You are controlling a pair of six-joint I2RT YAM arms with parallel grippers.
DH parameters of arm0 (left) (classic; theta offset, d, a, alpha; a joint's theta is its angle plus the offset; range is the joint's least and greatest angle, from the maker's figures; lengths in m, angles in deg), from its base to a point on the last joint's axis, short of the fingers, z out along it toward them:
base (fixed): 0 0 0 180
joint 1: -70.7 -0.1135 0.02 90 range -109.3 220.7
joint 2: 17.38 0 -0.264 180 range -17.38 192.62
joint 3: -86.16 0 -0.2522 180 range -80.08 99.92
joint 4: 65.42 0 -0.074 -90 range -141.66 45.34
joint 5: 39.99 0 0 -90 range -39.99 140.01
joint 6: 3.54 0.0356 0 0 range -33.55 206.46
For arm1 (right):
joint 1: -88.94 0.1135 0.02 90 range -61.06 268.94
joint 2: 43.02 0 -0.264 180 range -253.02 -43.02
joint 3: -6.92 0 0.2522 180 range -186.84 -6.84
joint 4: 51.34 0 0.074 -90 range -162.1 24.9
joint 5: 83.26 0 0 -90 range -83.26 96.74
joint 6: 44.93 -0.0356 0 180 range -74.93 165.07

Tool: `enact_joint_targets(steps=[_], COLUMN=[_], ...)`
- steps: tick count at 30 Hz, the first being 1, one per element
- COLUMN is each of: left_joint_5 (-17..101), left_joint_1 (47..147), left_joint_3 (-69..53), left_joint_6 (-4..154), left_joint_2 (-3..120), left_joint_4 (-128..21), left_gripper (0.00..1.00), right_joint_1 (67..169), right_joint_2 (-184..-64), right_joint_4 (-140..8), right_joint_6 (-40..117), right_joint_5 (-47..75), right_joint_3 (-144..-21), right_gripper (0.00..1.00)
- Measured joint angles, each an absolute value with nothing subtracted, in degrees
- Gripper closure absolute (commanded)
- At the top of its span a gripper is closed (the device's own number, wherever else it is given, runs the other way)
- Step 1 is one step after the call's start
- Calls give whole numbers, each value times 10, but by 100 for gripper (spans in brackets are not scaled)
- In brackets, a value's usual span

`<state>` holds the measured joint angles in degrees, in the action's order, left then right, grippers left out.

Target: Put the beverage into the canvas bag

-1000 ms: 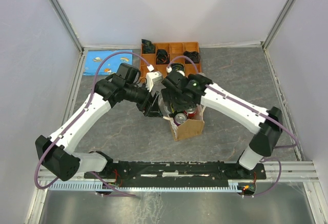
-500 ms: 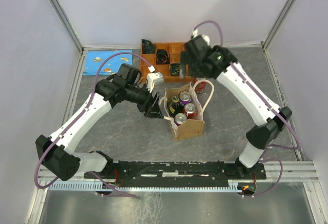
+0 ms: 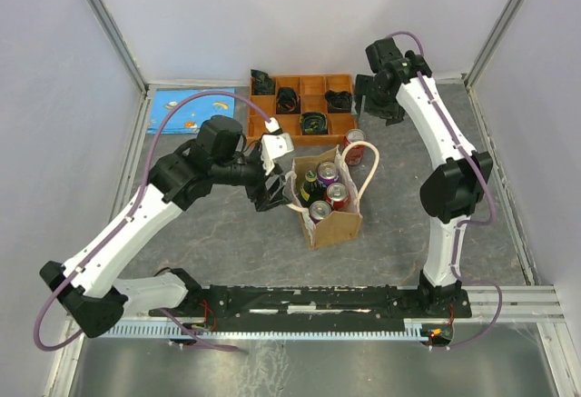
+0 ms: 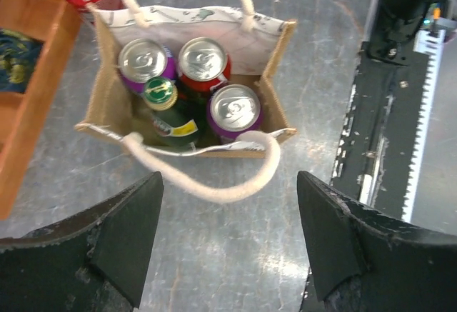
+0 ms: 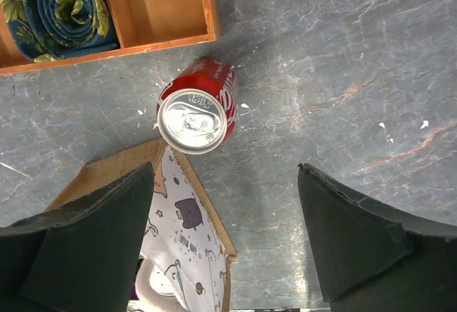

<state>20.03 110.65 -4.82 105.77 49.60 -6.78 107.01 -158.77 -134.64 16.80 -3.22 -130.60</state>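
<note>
The tan canvas bag (image 3: 334, 220) stands open at mid-table, holding a red can (image 4: 203, 58), two purple cans (image 4: 234, 108) and a green bottle (image 4: 161, 94). Another red beverage can (image 3: 354, 144) stands upright on the table just behind the bag, also seen as the can (image 5: 198, 108) below my right gripper. My left gripper (image 3: 270, 193) is open beside the bag's near cream handle (image 4: 214, 190), not touching it. My right gripper (image 3: 375, 113) hangs open high over the back right, empty.
An orange compartment tray (image 3: 339, 82) with rolled dark items sits at the back, close to the loose can; one roll (image 5: 61, 5) is blue with leaves. A blue patterned mat (image 3: 182, 111) lies at the back left. Grey walls enclose the table.
My right arm swung from above the bag to the back right, its jaws widening. The bag's contents are now uncovered. My left arm shifted slightly and stays by the handle.
</note>
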Motion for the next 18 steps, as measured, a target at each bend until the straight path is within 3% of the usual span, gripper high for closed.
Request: enact_joint_targets(steps=[18], left_joint_5=[260], left_joint_1=[1106], left_joint_3=[-96], left_joint_6=[1064], left_joint_2=[434], left_joint_4=[-70], left_gripper=[15], right_joint_1=[1062], right_joint_2=[-1721], right_joint_4=[-1361], right_joint_6=[185], right_joint_5=[55], right_joint_3=[-1371], right_gripper=[9])
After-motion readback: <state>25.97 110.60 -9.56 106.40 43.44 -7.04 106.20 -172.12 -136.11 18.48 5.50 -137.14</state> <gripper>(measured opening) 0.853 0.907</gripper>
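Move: The right hand, open and empty, has the last red can about 3 cm ahead, 3 cm to its left and 15 cm below. The canvas bag's middle is some 13 cm back and 11 cm left of that hand, equally low; the wooden organizer's middle is about 14 cm ahead and 19 cm left. From the left hand, the can is roughly 26 cm ahead, 25 cm right and 22 cm below. The open right hand sinks about 7 cm, easing left towards the red can; the left hand backs off left. ##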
